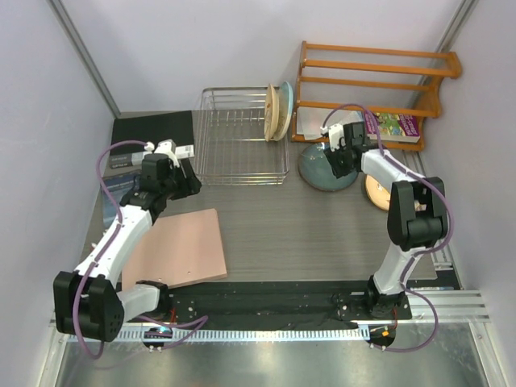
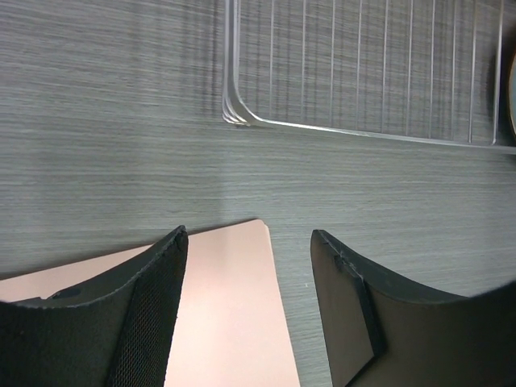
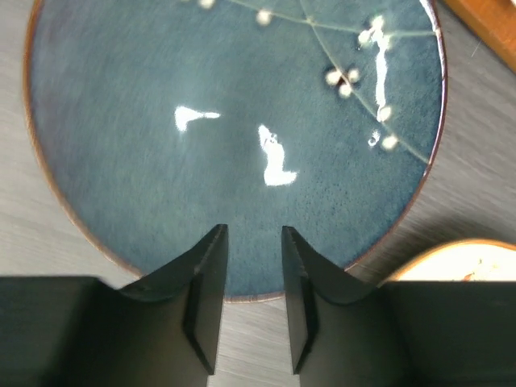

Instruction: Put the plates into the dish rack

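Observation:
The wire dish rack (image 1: 240,147) stands at the back of the table. Two plates (image 1: 276,111) stand on edge at its right end. A dark teal plate (image 1: 322,176) lies flat to the right of the rack. My right gripper (image 1: 338,167) hovers over its near rim, and in the right wrist view the gripper (image 3: 254,235) is open by a narrow gap with nothing held above the teal plate (image 3: 234,105). An orange-yellow plate (image 1: 376,192) lies further right, partly behind the right arm. My left gripper (image 1: 188,184) is open and empty, near the rack's front left corner (image 2: 242,117).
A pink board (image 1: 181,246) lies on the table under the left arm; its corner (image 2: 230,298) shows between the left fingers. An orange wooden shelf (image 1: 375,76) stands at the back right with a book (image 1: 397,126) at its foot. A black pad (image 1: 153,129) lies left of the rack.

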Controlling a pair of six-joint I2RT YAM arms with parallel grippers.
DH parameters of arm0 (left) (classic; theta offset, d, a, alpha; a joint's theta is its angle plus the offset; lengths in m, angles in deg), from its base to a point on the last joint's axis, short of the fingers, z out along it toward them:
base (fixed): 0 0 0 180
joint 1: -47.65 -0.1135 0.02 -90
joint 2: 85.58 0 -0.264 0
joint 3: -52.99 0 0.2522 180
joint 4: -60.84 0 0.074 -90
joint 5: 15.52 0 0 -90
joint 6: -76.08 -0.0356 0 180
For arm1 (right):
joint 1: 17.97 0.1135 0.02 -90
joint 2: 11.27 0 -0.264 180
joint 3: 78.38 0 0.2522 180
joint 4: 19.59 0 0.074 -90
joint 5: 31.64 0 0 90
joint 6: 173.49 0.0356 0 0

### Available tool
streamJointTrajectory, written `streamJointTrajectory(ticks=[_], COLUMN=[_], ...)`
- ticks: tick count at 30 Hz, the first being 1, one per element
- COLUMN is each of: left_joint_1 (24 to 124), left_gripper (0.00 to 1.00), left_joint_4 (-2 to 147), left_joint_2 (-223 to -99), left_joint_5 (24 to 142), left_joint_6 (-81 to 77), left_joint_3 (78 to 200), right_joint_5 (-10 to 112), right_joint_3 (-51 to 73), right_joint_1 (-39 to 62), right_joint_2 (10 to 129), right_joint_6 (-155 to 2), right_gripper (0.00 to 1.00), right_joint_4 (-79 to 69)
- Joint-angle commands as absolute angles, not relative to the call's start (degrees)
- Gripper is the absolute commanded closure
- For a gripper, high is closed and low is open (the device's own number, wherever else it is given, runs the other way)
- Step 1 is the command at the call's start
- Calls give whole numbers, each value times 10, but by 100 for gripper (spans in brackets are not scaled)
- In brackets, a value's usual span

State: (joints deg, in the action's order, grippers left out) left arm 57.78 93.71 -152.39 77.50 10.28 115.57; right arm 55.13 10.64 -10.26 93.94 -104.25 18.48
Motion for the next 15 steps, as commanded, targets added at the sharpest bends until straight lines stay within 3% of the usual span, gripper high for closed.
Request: streamJointTrajectory(ticks=[1, 3, 5, 15], left_joint_1=[553, 543, 541, 534], left_gripper=[36, 36, 36, 36], left_joint_4=[917, 912, 907, 902], left_joint_2=[-1530, -1536, -1539, -1546], left_joint_5=[777, 777, 777, 778], left_joint_6=[90, 88, 81, 72], left_joint_3=[1158, 1159, 1158, 1149], right_joint_5=[505, 480, 467, 543], right_joint_3=[28, -17, -47, -247], right_joint_1=[-101, -101, -100, -24], right_joint_2=[835, 794, 769, 708], right_joint_6=[-1163, -1213, -1244, -1368], right_gripper=[59, 54, 40, 39], right_joint_4=[155, 147, 132, -124])
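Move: The teal plate lies flat under my right hand, its middle about 6 cm ahead, 3 cm left and 6 cm below. The cream plate's middle is some 16 cm to my right and 1 cm ahead; the two loaded plates in the dish rack are about 18 cm left and 18 cm ahead. From my left hand the teal plate lies roughly 15 cm ahead, 41 cm right and 14 cm below. I pull my right hand back about 8 cm, off the teal plate and out past its near rim, rising slightly before sinking some 3 cm towards the table. Meanwhile I turn the wrist about 30 degrees counter-clockwise and open the empty fingers wider. My left hand, also empty, eases a couple of centimetres left. ##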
